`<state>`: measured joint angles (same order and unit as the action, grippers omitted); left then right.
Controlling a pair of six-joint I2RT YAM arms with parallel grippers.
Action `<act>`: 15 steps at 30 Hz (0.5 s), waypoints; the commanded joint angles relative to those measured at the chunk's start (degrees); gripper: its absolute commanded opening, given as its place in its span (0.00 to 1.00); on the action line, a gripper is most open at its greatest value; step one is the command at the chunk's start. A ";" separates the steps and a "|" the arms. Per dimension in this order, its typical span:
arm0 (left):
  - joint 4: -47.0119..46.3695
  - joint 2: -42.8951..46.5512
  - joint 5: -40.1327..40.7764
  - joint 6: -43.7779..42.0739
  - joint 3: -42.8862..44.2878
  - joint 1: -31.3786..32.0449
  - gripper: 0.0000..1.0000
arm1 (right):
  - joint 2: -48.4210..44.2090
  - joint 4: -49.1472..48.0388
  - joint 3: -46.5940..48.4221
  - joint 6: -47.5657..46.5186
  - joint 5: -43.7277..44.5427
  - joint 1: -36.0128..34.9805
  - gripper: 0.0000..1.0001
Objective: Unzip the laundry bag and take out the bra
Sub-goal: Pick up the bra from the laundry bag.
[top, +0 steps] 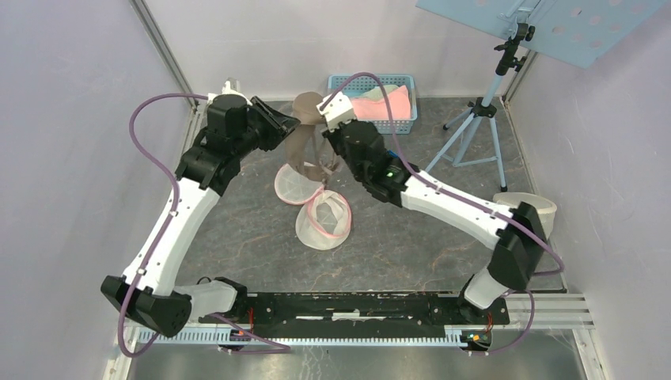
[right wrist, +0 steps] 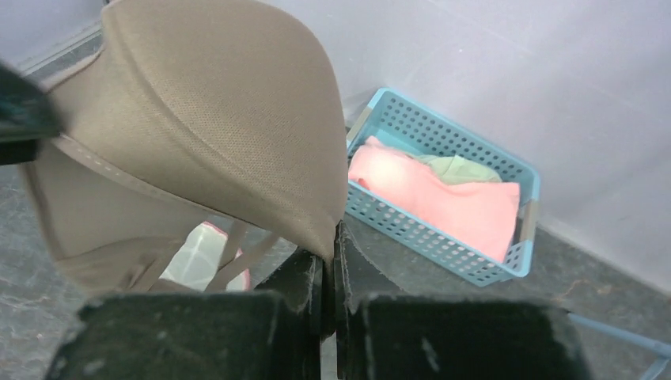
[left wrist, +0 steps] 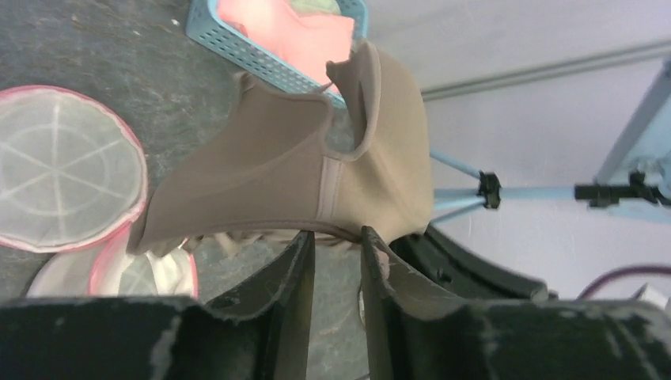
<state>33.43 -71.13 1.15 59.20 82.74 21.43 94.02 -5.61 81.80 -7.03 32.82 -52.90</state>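
The tan bra [top: 307, 141] hangs in the air between both grippers, above the open laundry bag [top: 324, 218], a round white mesh bag with a pink rim that lies on the table in two halves. My right gripper [right wrist: 331, 237] is shut on the edge of a bra [right wrist: 206, 127] cup. My left gripper [left wrist: 336, 233] has its jaws apart with a clear gap; the lower band of the bra [left wrist: 277, 174] lies across its fingertips. In the top view the left gripper [top: 294, 120] is at the bra's left and the right gripper [top: 323, 127] at its right.
A blue basket [top: 336, 81] with pink and green cloth stands at the back wall, just behind the bra. A tripod [top: 483, 119] stands at the back right. A white basket [top: 546, 210] sits by the right arm. Metal frame posts line the cell's walls.
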 commanded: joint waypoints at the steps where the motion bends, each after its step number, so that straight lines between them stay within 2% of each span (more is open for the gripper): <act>1: -6.42 6.31 -9.99 -17.49 -2.24 -0.97 0.43 | -8.84 -6.57 -4.64 -6.74 -13.92 3.96 0.00; 2: -6.64 7.49 -12.44 -21.53 -2.59 -1.50 0.52 | -10.28 -7.05 -6.26 -7.35 -17.72 4.93 0.00; 7: -4.87 11.82 -34.59 -43.71 -2.70 -5.96 0.99 | -16.85 -11.02 -14.34 -13.90 -36.08 9.68 0.00; 11: 0.66 10.72 -46.17 -49.11 -1.61 -7.10 1.00 | -22.33 -15.96 -20.84 -22.85 -47.67 11.14 0.00; 15: -1.03 6.86 -55.14 -42.29 -2.48 -7.11 1.00 | -28.29 -23.65 -29.64 -33.09 -57.57 11.13 0.00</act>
<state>31.99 -60.01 -38.96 18.79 80.01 14.59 71.09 -18.52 57.82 -27.66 -9.50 -41.67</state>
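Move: The bra hangs between the hands, already pinched in the right fingers. Its middle lies some 4 cm to the left of the right hand and 4 cm below, roughly level fore and aft; from the left hand it is about 4 cm to the right and 4 cm below. From the right hand, the open bag lid is some 6 cm back and 7 cm left, the bag body about 16 cm back and straight below, both some 30 cm down; the laundry basket is roughly 17 cm ahead and 12 cm right. The left hand, its fingers already slightly parted at the bra's edge, opens them wide and comes free of the cloth, drawing back about 10 cm and rising some 4 cm while it swings clockwise and its fingers tip upward. The right hand stays shut on the bra and carries it off to the right and up by 3 to 4 cm first, then back some 6 cm, turning about 30 degrees counter-clockwise with its fingertips tilting up. ##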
